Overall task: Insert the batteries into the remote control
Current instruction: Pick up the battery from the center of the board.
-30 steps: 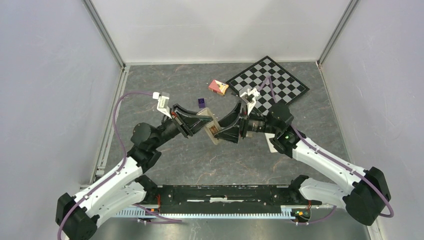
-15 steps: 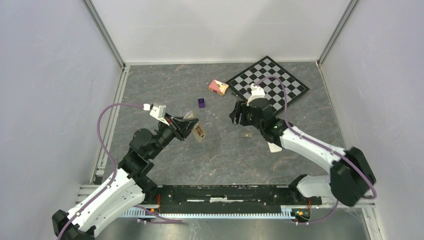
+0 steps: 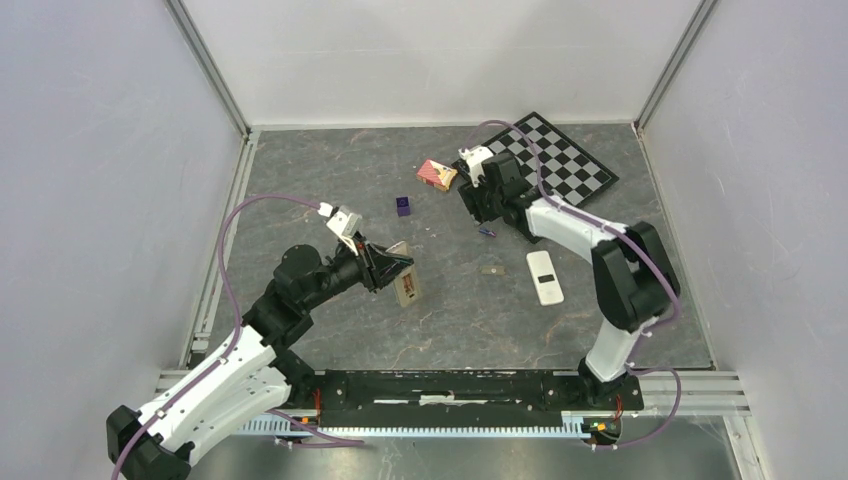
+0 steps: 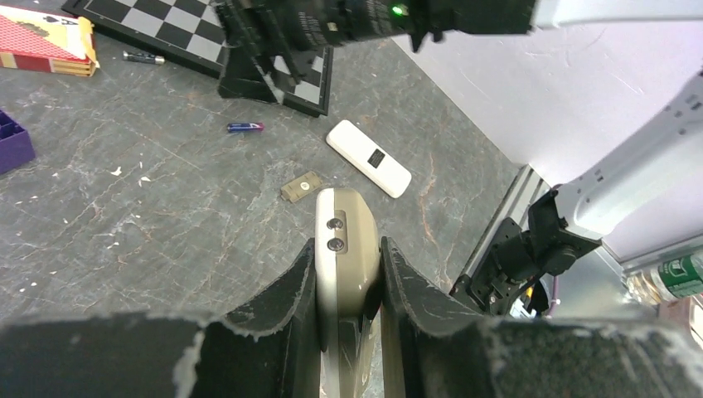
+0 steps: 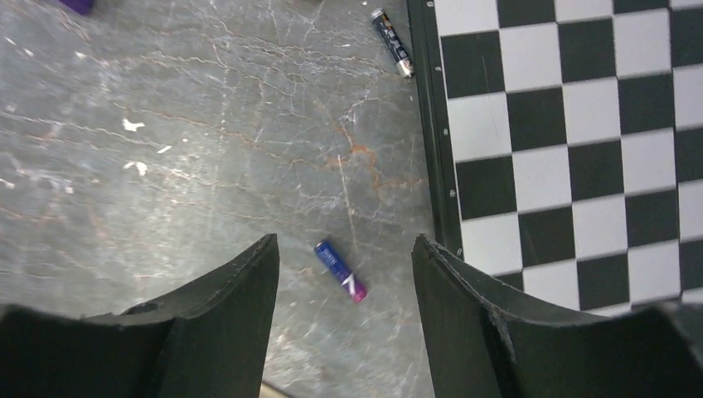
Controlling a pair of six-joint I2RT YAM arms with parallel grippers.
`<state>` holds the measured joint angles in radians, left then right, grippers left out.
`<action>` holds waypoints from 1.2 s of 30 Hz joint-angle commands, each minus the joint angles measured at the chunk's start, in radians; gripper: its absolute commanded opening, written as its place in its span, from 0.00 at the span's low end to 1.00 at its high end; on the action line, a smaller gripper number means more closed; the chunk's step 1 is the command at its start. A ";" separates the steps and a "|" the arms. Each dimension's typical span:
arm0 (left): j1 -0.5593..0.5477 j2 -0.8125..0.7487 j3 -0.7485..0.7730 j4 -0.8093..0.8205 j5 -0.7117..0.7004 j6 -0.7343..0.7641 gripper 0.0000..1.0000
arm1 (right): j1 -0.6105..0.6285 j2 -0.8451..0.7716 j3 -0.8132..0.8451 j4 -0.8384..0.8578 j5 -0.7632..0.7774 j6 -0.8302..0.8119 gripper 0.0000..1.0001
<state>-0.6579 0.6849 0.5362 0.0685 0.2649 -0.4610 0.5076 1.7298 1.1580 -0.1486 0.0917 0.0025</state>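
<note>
My left gripper (image 4: 348, 267) is shut on the olive-tan remote control (image 4: 343, 240), holding it by its flat faces above the table; in the top view the remote control (image 3: 406, 287) sits left of centre. One of the batteries (image 5: 341, 271), blue with a pink end, lies flat on the table directly under the gap of my open right gripper (image 5: 346, 259), untouched. A second, darker battery (image 5: 391, 41) lies against the checkerboard's edge. In the top view my right gripper (image 3: 478, 212) hovers just beyond the blue battery (image 3: 486, 232).
A checkerboard (image 3: 545, 160) lies at the back right, a red-patterned card box (image 3: 437, 174) and a purple block (image 3: 403, 206) to its left. A white remote (image 3: 545, 277) and a small tan cover (image 3: 491, 269) lie right of centre.
The two grippers, close together at the remote a second ago, have parted. My right arm swung back toward the checkerboard over the blue battery; my left arm kept the remote and shifted slightly.
</note>
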 commanded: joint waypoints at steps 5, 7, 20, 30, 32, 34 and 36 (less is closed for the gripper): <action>0.000 0.018 0.058 0.034 0.053 0.007 0.02 | -0.073 0.172 0.151 -0.225 -0.223 -0.307 0.53; 0.000 0.024 0.059 0.034 0.051 0.004 0.02 | -0.072 0.184 0.149 -0.228 -0.253 -0.334 0.52; 0.000 0.033 0.060 0.033 0.043 -0.001 0.02 | -0.074 0.262 0.172 -0.254 -0.277 -0.375 0.20; -0.001 0.025 0.032 0.065 -0.060 -0.075 0.02 | -0.077 0.012 -0.014 0.021 -0.276 -0.044 0.00; 0.000 0.030 0.009 0.103 -0.096 -0.109 0.02 | -0.074 -0.104 -0.112 0.132 -0.340 0.070 0.00; 0.000 0.041 -0.007 0.137 -0.130 -0.148 0.02 | -0.070 -0.216 -0.211 0.257 -0.389 0.171 0.00; 0.000 0.056 -0.018 0.163 -0.159 -0.188 0.02 | -0.069 -0.321 -0.295 0.334 -0.420 0.252 0.00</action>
<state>-0.6579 0.7254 0.5373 0.1162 0.1974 -0.5377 0.4320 1.6161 0.9733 -0.1032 -0.2298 0.0086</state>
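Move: The blue battery lies almost under the right hand, about 2 cm back, 1 cm to its right and 8 cm below. From that battery, the small battery cover is some 9 cm nearer the base and 1 cm right, the white remote 10 cm back and 12 cm right, and the dark battery 10 cm farther out and 4 cm left. For the left hand, the blue battery lies roughly 18 cm ahead, 18 cm right and 23 cm down. The right hand drops about 8 cm, pinches the blue battery, then lifts some 6 cm while drawing back. ##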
